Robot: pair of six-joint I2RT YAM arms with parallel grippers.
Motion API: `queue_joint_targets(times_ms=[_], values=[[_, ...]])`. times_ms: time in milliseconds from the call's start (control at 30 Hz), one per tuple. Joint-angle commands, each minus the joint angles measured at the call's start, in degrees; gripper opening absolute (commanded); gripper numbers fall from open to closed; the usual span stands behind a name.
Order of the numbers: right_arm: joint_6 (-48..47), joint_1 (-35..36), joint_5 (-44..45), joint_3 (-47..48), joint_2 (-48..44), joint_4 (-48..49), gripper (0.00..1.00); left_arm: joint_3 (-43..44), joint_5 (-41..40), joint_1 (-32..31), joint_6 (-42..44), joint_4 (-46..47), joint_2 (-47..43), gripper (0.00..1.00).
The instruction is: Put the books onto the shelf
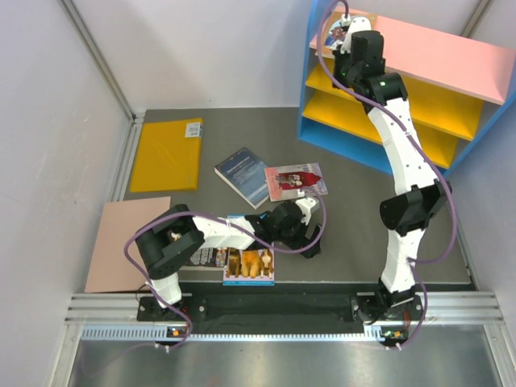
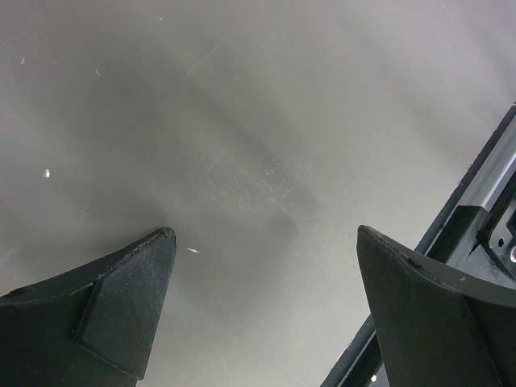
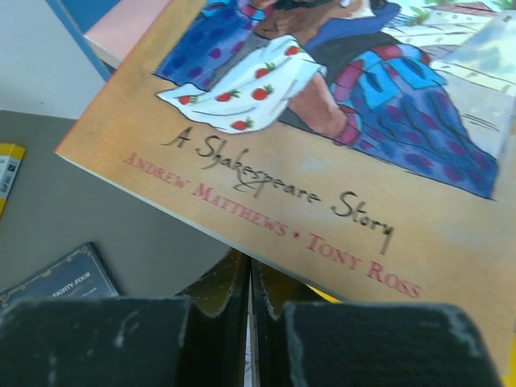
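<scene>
The shelf [image 1: 484,121] with blue sides stands at the back right. A tan book [image 3: 322,161] with a blue figure lies tilted over the corner of the shelf's pink top board [image 3: 129,28]. My right gripper [image 3: 251,270] is shut just under that book's near edge, and the cover hides its tips. From above, the right gripper [image 1: 348,36] sits at the shelf's top left corner beside the tan book [image 1: 337,34]. On the table lie a dark navy book [image 1: 243,175], a red-and-white book [image 1: 296,181], a blue dog book [image 1: 250,264] and a black book [image 1: 208,256]. My left gripper [image 2: 266,234] hangs open over bare table.
A yellow book [image 1: 168,153] lies at the back left and a pinkish-brown board [image 1: 125,242] at the front left. White walls close in both sides. The metal rail [image 2: 484,201] at the table's front edge runs close to the left gripper [image 1: 310,240].
</scene>
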Motion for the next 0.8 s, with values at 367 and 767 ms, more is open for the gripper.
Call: queue_joint_targets(times_ms=[367, 767], values=[[0.24, 1.93, -2.53, 2.87, 1.87, 12.44, 0.03, 0.42, -0.81, -0.4, 0.27, -4.55, 1.85, 0.99], [1.83, 2.02, -5.35, 2.69, 4.95, 15.69, 0.04, 0.78, -0.9, -0.4, 0.36, -4.9, 1.94, 0.99]])
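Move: The orange book lies on the pink top shelf, overhanging its front edge, with its middle about 10 cm ahead of the closed right fingertips, 2 cm to their right and roughly level. The front corner of the blue side panel is some 5 cm ahead and 7 cm left. On the table, the red book is about 15 cm back, 13 cm left and 38 cm below. From the left hand, the orange book is around 44 cm ahead, 11 cm right and 34 cm higher. Push the orange book farther onto the pink shelf with the right gripper kept shut, its fingertips still at the middle of the book's near edge. Work forward and left in equal parts, about 5 cm in all, towards the blue side panel; let the hand rise some 2 cm midway and sink back, while the fingers tip up slightly. ##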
